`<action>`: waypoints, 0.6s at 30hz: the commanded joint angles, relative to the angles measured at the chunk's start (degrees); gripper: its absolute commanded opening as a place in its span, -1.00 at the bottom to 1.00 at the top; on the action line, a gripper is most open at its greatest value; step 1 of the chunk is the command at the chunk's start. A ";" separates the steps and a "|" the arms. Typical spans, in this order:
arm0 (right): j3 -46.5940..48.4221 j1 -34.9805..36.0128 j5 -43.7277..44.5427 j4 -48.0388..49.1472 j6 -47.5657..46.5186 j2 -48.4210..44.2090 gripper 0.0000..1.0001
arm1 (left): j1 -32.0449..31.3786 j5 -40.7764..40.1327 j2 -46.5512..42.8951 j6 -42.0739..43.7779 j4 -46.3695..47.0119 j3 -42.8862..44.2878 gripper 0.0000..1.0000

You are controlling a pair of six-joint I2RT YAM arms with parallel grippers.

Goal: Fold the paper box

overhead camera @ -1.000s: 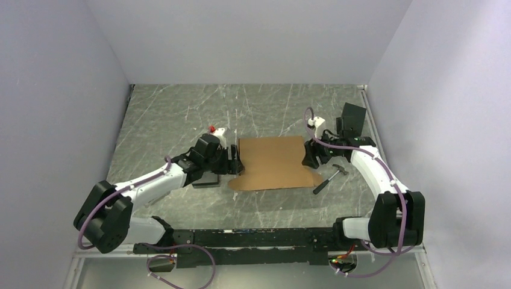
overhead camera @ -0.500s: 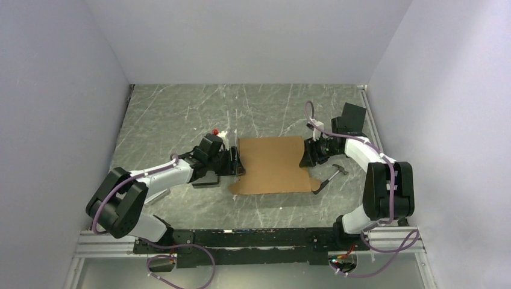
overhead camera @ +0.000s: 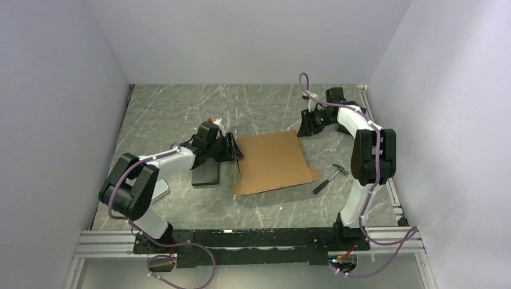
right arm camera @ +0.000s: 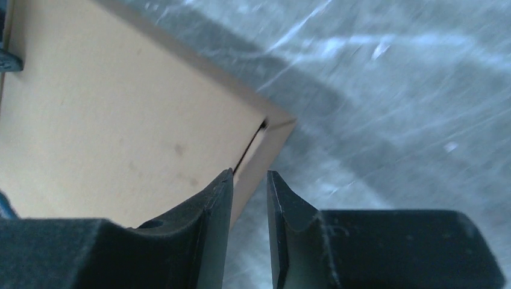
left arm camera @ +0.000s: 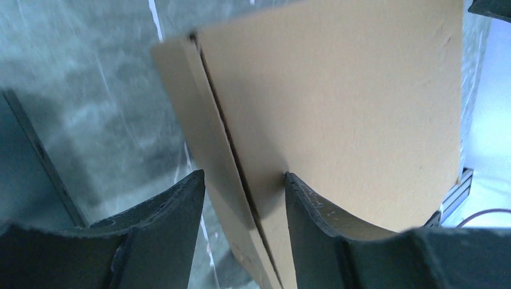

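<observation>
The paper box (overhead camera: 271, 162) is a shallow brown cardboard box with its lid folded over, lying slightly askew in the middle of the table. My left gripper (overhead camera: 234, 150) is at its left edge. In the left wrist view the jaws (left arm camera: 244, 174) are open and straddle the doubled edge of the box (left arm camera: 337, 96); one finger (left arm camera: 319, 217) rests on the top panel and the other stands clear. My right gripper (overhead camera: 299, 129) is at the far right corner. There its jaws (right arm camera: 249, 172) stand narrowly open around a corner flap of the box (right arm camera: 120, 132), with a gap still showing on one side.
A hammer (overhead camera: 330, 178) lies on the table just right of the box. A black block (overhead camera: 206, 175) sits under the left arm, and a small red-topped object (overhead camera: 212, 123) is behind it. Walls close in the left, right and back sides.
Both arms swung toward the back of the table. The right gripper went from the box's right edge to its far right corner. Both jaws narrowed, and the box turned slightly.
</observation>
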 commanded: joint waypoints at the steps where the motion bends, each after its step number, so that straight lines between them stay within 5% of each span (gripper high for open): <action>1: 9.54 0.15 0.57 -1.07 -0.65 4.54 -0.38 | 2.13 2.85 4.59 -0.45 2.31 5.81 0.09; 8: -0.34 0.15 1.27 4.27 -4.53 -10.51 -0.08 | 3.02 6.45 2.72 2.80 1.74 6.70 0.05; 12: -7.89 1.03 -8.23 2.81 -11.32 -20.89 0.06 | 3.02 7.46 -1.02 4.64 1.44 5.45 0.06; 15: -13.32 6.40 -12.01 0.34 -20.67 -28.17 0.13 | 3.02 8.06 -3.74 5.35 0.95 4.78 0.07; 18: -18.31 16.73 -6.01 1.26 -25.89 -33.56 0.30 | 3.02 9.18 -6.42 5.76 0.91 3.78 0.08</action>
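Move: The box, lid closed, sits between my hands. Its middle is about 11 cm to the right of my left hand, roughly level front to back, and 3 cm lower; from my right hand at its far right corner, it is some 10 cm back, 11 cm left and 4 cm lower. The black book lies about 12 cm left and 5 cm back of my left hand. The hammer is roughly 17 cm back and 9 cm right of my right hand. I finish running both hands forward along the box's side edges, about 3 cm each. Then my right hand comes free at the far corner, opening as it rises some 10 cm and swings back about 11 cm and a little left over the lid, its wrist tilting the fingertips forward and turning counter-clockwise. My left hand keeps its opening and lifts about 4 cm off its edge, easing back slightly. ##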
